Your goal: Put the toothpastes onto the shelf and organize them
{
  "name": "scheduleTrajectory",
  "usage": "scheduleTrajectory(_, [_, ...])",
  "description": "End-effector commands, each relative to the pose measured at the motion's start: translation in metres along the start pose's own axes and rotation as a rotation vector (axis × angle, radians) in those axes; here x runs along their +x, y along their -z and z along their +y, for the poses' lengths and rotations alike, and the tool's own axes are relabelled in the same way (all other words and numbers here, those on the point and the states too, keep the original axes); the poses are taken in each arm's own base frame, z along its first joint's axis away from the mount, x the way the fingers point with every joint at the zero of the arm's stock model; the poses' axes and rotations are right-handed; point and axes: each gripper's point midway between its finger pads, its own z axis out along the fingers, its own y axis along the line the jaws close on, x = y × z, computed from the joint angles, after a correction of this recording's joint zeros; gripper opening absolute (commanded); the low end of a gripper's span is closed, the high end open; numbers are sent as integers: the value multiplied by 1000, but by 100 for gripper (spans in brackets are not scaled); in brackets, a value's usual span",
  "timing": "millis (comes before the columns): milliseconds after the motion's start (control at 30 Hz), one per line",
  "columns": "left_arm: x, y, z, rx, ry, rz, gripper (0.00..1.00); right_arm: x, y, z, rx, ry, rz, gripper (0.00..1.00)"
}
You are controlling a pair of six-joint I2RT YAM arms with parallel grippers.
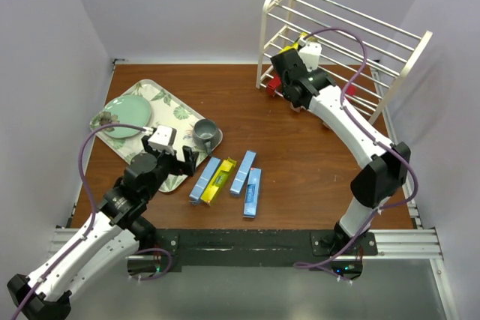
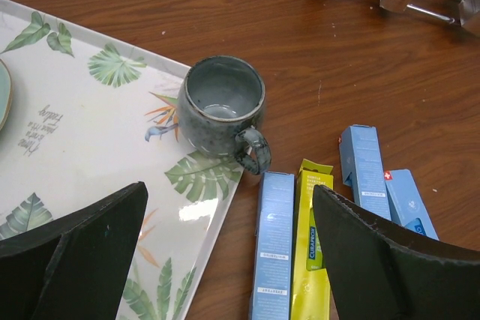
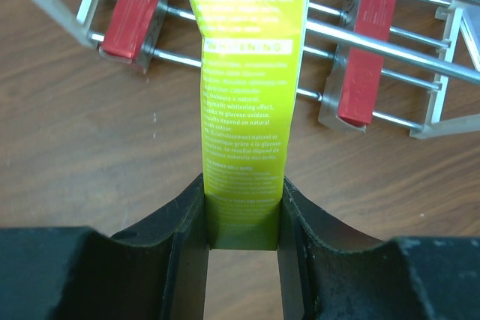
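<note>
The cream-white shelf [image 1: 279,7] stands at the back right. My right gripper [image 3: 242,186] is shut on the end of a yellow toothpaste [image 3: 246,73], which reaches over the shelf's lower rods [image 3: 397,43]. Three red toothpastes [image 3: 131,13] [image 3: 364,58] lie on the lowest tier. Three light blue boxes [image 1: 204,179] [image 1: 243,172] [image 1: 253,192] and a yellow one [image 1: 220,181] lie on the table in front. My left gripper [image 1: 178,162] hovers open just left of them, above the tray's edge, with nothing between its fingers [image 2: 90,245].
A leaf-patterned tray [image 1: 169,103] lies at the left with a green plate [image 1: 120,116] on it. A grey mug [image 2: 221,106] sits at the tray's right corner, close to the left gripper. White walls close in the table on three sides.
</note>
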Motion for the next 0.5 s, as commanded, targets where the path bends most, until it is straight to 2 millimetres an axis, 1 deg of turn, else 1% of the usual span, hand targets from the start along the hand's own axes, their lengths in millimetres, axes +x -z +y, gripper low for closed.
scheduleTrajectory(0, [-28,3,-8,36,8,-81,97,-43,-6,-9,82,-150,-111,2])
scheduleTrajectory(67, [-29,4,-8,37,8,-85,97,-50,-11,-7,99,-172,-131,2])
scheduleTrajectory(100, [-29,4,-8,37,8,-86,97,-55,-14,-12,123,-183,-147,2])
scheduleTrajectory(167, [-29,4,-7,34,9,-88,97,-60,-20,-12,134,-205,-161,3])
scheduleTrajectory(200, [-29,4,-8,35,8,-87,97,-63,-24,-17,152,-220,-168,3])
scheduleTrajectory(233, [-29,5,-7,35,7,-87,97,-66,-26,-17,155,-237,-174,4])
scheduleTrajectory(433, [-30,4,-5,22,8,-90,97,-75,-42,-21,181,-271,-198,8])
scheduleTrajectory(467, [-30,4,-5,19,8,-90,97,-73,-46,-21,187,-266,-193,9])
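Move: The right hand holds the yellow toothpaste by its near end; the free middle place on the second tier is about 10 cm ahead, 6 cm to its right and 7 cm lower. The yellow box already on that tier lies 13 cm ahead, 3 cm left and 7 cm lower; the middle red box, a tier down, 8 cm ahead, 3 cm right and 18 cm below. From the left hand the place is some 27 cm ahead, 41 cm right, about level. Forward and to the right, nearly level and slowing, the right hand travels about 6 cm, carrying the yellow toothpaste in farther above the second-tier rods and towards the gap right of the placed yellow box. The wrist turns some 10 degrees clockwise, bringing the box more square across the rods, while the fingers keep their grip. ##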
